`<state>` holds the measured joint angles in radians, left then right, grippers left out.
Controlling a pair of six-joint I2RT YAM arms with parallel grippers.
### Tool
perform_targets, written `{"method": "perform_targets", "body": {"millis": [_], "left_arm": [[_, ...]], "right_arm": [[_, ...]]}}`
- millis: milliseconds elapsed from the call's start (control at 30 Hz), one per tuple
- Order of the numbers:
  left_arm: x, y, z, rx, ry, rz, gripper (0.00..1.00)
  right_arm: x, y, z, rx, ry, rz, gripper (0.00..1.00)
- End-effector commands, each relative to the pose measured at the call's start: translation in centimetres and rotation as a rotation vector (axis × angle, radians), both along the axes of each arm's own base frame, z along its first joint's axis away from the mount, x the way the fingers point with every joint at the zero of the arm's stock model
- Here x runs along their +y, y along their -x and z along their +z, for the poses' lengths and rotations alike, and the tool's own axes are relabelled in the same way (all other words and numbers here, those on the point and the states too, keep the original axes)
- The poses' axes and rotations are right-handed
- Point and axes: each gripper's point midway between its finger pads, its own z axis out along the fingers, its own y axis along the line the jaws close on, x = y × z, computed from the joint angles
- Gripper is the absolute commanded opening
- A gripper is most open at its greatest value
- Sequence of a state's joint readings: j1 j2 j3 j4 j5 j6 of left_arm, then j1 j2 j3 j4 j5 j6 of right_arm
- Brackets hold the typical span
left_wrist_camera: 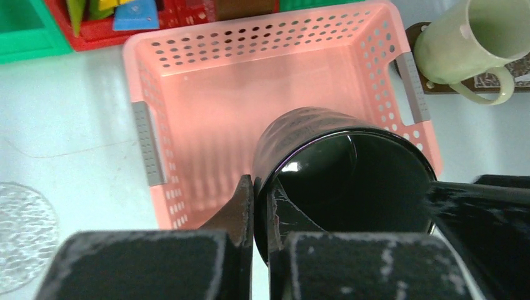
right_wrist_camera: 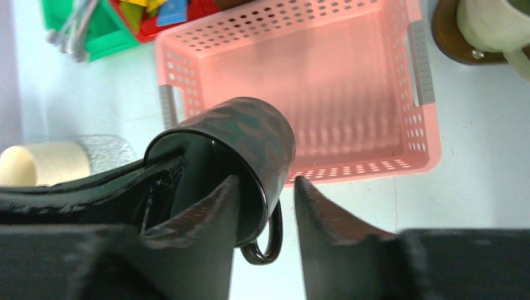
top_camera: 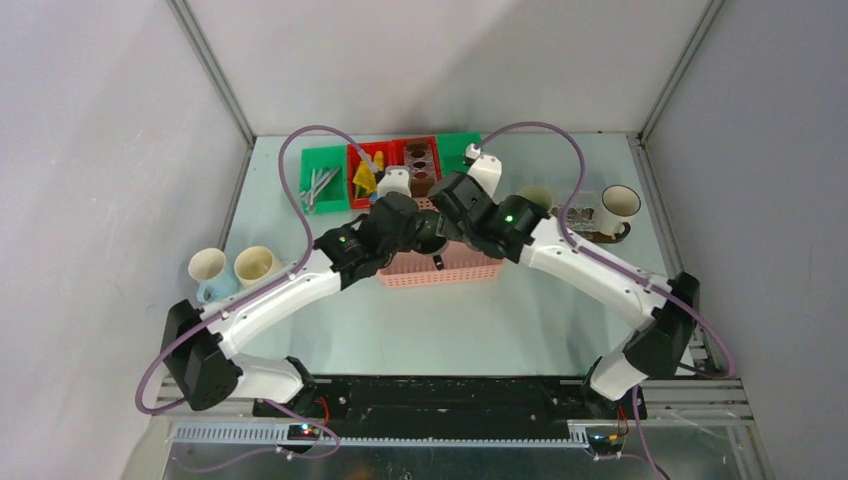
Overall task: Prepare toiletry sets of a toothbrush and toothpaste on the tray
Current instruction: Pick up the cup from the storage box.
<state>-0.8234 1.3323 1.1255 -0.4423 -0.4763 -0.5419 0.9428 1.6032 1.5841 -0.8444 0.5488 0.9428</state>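
A dark mug hangs tilted over the pink basket, between both wrists. My left gripper is shut on its rim, one finger outside the wall and one inside. My right gripper stands open. Its left finger is inside the dark mug, its right finger is clear of the wall, and the handle hangs between them. The tray lies at the right with a white mug and a pale green mug on it. Brushes lie in a green bin and tubes in a red bin.
Two pale mugs stand at the left by the left arm. A clear patterned disc lies on the table left of the basket. More bins line the back edge behind the basket.
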Motion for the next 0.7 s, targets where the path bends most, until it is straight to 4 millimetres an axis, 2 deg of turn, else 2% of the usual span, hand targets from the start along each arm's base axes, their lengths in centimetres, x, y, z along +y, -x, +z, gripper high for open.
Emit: {"method": "perform_targets", "body": {"millis": [0,33,67,100,133,200,233,300,400,433,467,500,533,567,600,633,667], "left_arm": [[2.3,-1.0,5.8,-0.152,0.048,0.056,0.00],[3.0,-1.0,6.1,-0.155,0.045,0.064,0.00],[3.3,-0.9,6.2,-0.155,0.036,0.056,0.00],[4.2,-0.9,6.5,-0.156,0.032,0.066,0.00],[4.6,-0.7,6.4,-0.147,0.019,0.058,0.00],[6.1,-0.7,6.5,-0.141,0.011,0.066,0.00],[6.8,-0.4,6.8,-0.143,0.012,0.067,0.00],[8.1,-0.1,6.7,-0.134,0.005,0.071,0.00],[10.5,0.7,6.6,-0.119,-0.014,0.087,0.00],[11.1,1.0,6.2,-0.110,-0.032,0.088,0.00],[12.1,1.3,6.1,-0.101,-0.041,0.097,0.00],[12.5,1.6,5.5,-0.087,-0.059,0.087,0.00],[13.6,2.0,5.2,-0.074,-0.072,0.105,0.00],[14.1,2.2,4.6,-0.060,-0.092,0.099,0.00],[15.3,2.6,4.2,-0.043,-0.106,0.118,0.00],[15.7,2.9,3.5,-0.025,-0.125,0.109,0.00],[16.7,3.3,3.1,-0.008,-0.139,0.129,0.00]], "right_arm": [[0.6,0.5,6.6,-0.143,-0.164,0.087,0.46],[0.5,0.7,8.1,-0.181,-0.197,0.107,0.52],[0.7,1.0,8.0,-0.181,-0.208,0.131,0.55],[0.5,1.3,9.6,-0.224,-0.243,0.149,0.61],[0.5,1.6,9.3,-0.227,-0.248,0.169,0.64],[0.3,1.9,11.1,-0.293,-0.294,0.197,0.81],[-0.4,2.3,11.5,-0.317,-0.295,0.208,0.95],[-1.3,2.5,12.3,-0.361,-0.290,0.212,0.99],[-3.4,2.6,13.3,-0.413,-0.267,0.195,0.99],[-3.9,2.5,12.8,-0.411,-0.254,0.190,0.99],[-5.0,2.5,13.1,-0.427,-0.249,0.178,0.99],[-5.8,2.1,12.2,-0.421,-0.227,0.162,0.99],[-6.7,2.3,12.5,-0.435,-0.223,0.155,0.99],[-7.7,1.8,11.4,-0.425,-0.197,0.136,0.99],[-8.7,2.1,11.6,-0.442,-0.188,0.131,0.99],[-9.8,1.7,10.5,-0.431,-0.162,0.112,0.99],[-10.7,2.0,10.8,-0.451,-0.156,0.116,0.99]]}}
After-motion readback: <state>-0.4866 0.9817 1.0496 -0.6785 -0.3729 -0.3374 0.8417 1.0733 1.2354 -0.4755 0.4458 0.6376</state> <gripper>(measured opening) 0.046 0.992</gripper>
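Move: Over the storage box, the left hand already pinches the dark cup's rim. The clear tray's bare right end lies about 24 cm to that hand's left, 3 cm back and 15 cm below; the cream cup stands roughly 7 cm farther left, and the box's middle 4 cm ahead and 4 cm right of the hand. For the right hand, the dark cup is about 2 cm ahead, 3 cm left and slightly below, the green cup some 10 cm ahead and 19 cm right, 14 cm below. Carrying the dark cup towards the clear tray, the shut left fingers keep their pinch and travel about 15 cm left, climbing some 4 cm before easing slightly down and back. The right hand, its fingers already part-open astride the rim, opens wide and pulls up about 11 cm and slightly back, tilting its fingers upward some 20 degrees, then swings right, away from the cup. ##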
